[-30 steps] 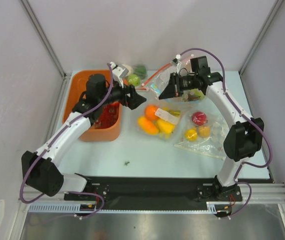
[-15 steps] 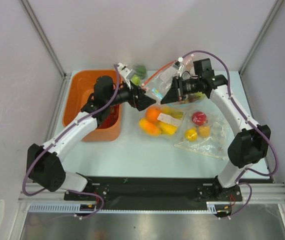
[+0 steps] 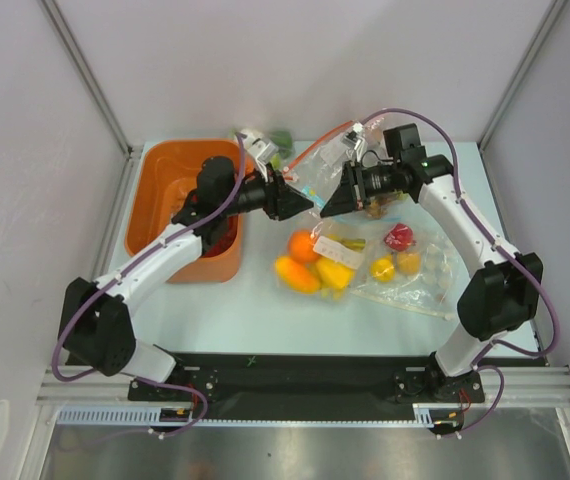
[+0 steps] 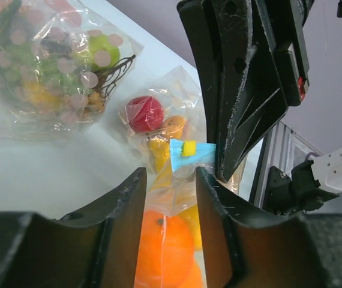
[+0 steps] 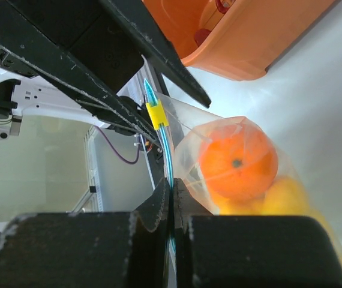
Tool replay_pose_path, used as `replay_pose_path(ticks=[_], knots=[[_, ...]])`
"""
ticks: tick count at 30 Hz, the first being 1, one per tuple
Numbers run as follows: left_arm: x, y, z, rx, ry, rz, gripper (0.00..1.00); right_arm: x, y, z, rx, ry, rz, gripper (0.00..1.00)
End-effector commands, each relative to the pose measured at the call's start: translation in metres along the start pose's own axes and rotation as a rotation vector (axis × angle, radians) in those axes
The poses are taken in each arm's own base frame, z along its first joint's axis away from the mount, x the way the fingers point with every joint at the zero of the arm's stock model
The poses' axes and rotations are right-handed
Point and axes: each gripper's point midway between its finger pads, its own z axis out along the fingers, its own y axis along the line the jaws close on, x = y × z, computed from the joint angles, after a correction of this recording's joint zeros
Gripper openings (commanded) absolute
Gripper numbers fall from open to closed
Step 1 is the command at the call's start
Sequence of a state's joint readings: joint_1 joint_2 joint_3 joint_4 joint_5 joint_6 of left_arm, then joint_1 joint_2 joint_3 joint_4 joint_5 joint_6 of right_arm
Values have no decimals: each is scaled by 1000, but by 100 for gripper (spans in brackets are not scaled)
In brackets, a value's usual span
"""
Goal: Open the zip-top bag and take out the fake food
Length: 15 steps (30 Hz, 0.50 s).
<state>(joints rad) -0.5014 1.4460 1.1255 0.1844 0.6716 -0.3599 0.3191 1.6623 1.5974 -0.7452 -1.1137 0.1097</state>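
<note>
The zip-top bag (image 3: 321,252) lies mid-table with its mouth edge lifted. The fake food shows through it: a round orange (image 3: 302,245) and yellow pieces (image 3: 332,272). My right gripper (image 3: 327,208) is shut on the teal zip strip (image 5: 165,150), just below the yellow slider (image 5: 156,114); the orange (image 5: 237,159) hangs beside its fingers. My left gripper (image 3: 305,203) faces the right one, tip to tip. In the left wrist view its jaws (image 4: 170,180) stand apart around the bag's clear film (image 4: 180,192), which they do not pinch, with the orange (image 4: 162,246) below.
An orange bin (image 3: 155,200) stands at the left under my left arm. A clear bag with a red apple (image 3: 398,237) and yellow fruits lies to the right. A bag of green fruit (image 3: 273,148) and a red-zipped bag (image 3: 325,160) lie at the back.
My left arm has swung right from the bin to the bag and its jaws have narrowed around the film. My right gripper still holds the zip strip, and the bag has shifted slightly.
</note>
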Motion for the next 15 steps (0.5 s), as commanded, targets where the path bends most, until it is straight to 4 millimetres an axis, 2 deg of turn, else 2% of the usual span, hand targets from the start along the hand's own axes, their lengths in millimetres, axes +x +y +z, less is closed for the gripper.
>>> replay_pose_path(ticks=[1, 3, 5, 8, 9, 12, 13, 15], knots=[[-5, -13, 3, 68, -21, 14, 43, 2, 29, -8, -53, -8, -61, 0], [-5, -15, 3, 83, -21, 10, 25, 3, 29, -9, -52, -6, -59, 0], [-2, -16, 2, 86, -16, 4, 0, 4, 28, -9, -42, -6, -62, 0], [1, -21, 0, 114, -12, 10, 0, 5, 26, -9, -29, -9, -60, 1], [4, -22, 0, 123, -5, 9, 0, 5, 25, -9, -23, -9, -60, 12], [10, -27, -2, 162, 23, 11, 0, 4, 25, -12, -8, -17, -75, 31], [12, -28, -2, 174, 31, 12, 0, 4, 24, -13, 0, -21, -76, 46], [19, -33, -2, 215, 61, 6, 0, 1, 23, -18, 16, -37, -86, 56]])
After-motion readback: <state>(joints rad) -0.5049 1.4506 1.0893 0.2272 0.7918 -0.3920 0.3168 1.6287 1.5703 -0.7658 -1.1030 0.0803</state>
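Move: The zip end with the yellow slider sits between my half-open left fingers, about 2 cm to their right and level; it is some 3 cm left and 1 cm ahead of my right hand. The fruit in this bag is roughly 5 cm back, 3 cm right and 14 cm below my left hand. The orange bin lies about 33 cm left and 4 cm ahead of that hand; the pomegranate bag lies some 29 cm right of it and 5 cm back, down on the table. My left fingers shut on the bag's zip edge beside the yellow slider, and only then do my right fingers, still pinching the zip, open to about half and let go. Meanwhile my left hand draws back about 2 cm, dipping slightly at the end and turning a little clockwise; my right hand stays nearly in place. ##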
